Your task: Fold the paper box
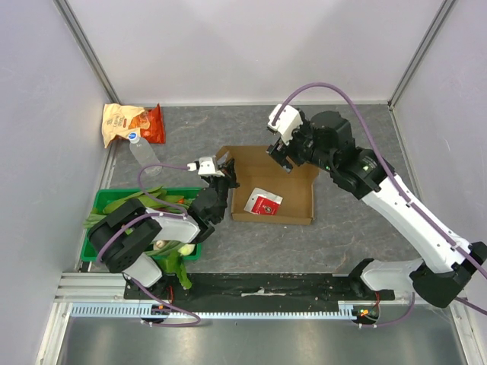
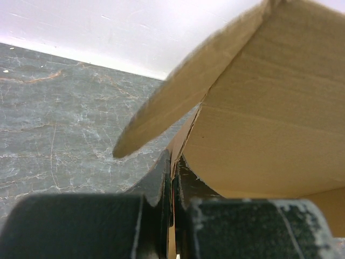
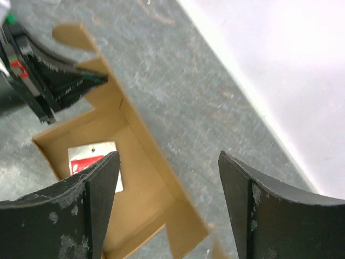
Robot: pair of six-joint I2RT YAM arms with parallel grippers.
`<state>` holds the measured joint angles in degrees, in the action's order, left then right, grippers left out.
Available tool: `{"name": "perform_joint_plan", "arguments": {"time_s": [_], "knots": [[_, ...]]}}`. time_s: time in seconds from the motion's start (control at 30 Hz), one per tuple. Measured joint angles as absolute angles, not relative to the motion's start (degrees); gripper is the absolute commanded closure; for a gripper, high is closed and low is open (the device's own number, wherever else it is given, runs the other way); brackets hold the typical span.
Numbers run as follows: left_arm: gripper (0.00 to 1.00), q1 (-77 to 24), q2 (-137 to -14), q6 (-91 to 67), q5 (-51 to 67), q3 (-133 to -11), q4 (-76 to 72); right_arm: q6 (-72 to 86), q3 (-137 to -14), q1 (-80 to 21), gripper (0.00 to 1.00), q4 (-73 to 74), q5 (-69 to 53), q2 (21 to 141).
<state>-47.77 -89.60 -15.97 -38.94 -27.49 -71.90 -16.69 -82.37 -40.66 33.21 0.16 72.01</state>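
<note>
The paper box (image 1: pixel 293 190) is a plain brown cardboard tray lying on the grey table, with its near and left walls raised. My left gripper (image 1: pixel 226 169) is shut on the box's left wall. In the left wrist view its fingers (image 2: pixel 161 178) pinch the cardboard edge, and a flap (image 2: pixel 178 102) slants overhead. My right gripper (image 1: pixel 280 161) hovers open over the box's far edge. In the right wrist view the box's far wall (image 3: pixel 145 135) runs between the spread fingers (image 3: pixel 99 186) without touching them. A white and red card (image 1: pixel 265 203) lies inside the box.
A green crate (image 1: pixel 103 204) of vegetables stands at the left, under the left arm. An orange-and-tan snack bag (image 1: pixel 129 123) and a clear bottle (image 1: pixel 144 153) lie at the back left. White walls close in the table on three sides.
</note>
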Motion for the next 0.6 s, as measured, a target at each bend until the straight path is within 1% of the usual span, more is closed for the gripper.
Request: {"name": "perform_joint_plan", "arguments": {"time_s": [0.17, 0.4, 0.43, 0.5, 0.53, 0.6], "knots": [[0.98, -47.8, -90.2, -15.4, -39.0, -28.0, -71.9, -20.0, -88.7, -40.7, 0.23, 34.2, -1.7, 74.6], [0.98, -47.8, -90.3, -15.3, -39.0, -28.2, -71.7, -22.5, -88.1, -40.7, 0.32, 36.2, -6.9, 79.7], [0.98, -47.8, -90.3, -15.3, -39.0, -28.2, -71.7, -22.6, -87.7, -40.7, 0.37, 36.2, -7.2, 80.2], [0.98, -47.8, -90.3, -15.3, -39.0, -28.2, -71.7, -23.0, -87.0, -40.7, 0.42, 36.1, -7.2, 80.5], [0.92, -47.8, -90.2, -15.2, -39.0, -28.2, -71.6, -23.1, -86.5, -40.7, 0.48, 35.9, -7.2, 80.5], [0.84, -47.8, -89.7, -15.1, -38.9, -28.0, -71.2, -23.2, -85.1, -40.7, 0.56, 34.6, -7.2, 80.5]]}}
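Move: The top edge of the box's upright far panel, at its middle, lies about 8 cm ahead of the open right hand, 2 cm to its left and 9 cm below. The panel's left flap stands some 15 cm to the left, 6 cm ahead and 9 cm below that hand. On the box floor, the red-and-white tag is roughly 1 cm ahead, 3 cm left and 25 cm down. From the left hand, the panel edge's middle is about 7 cm ahead, 10 cm right and 6 cm up. The right hand bobs up a couple of centimetres, then sinks some 6 cm from that height towards the far panel's top edge while swinging about 3.5 cm left over the box, turning roughly 10 degrees counter-clockwise and drawing its wide-open fingers partly shut, with no contact to be seen. The left hand stays put, its nearly shut fingers still pinching the box's left side wall just short of the far panel. ##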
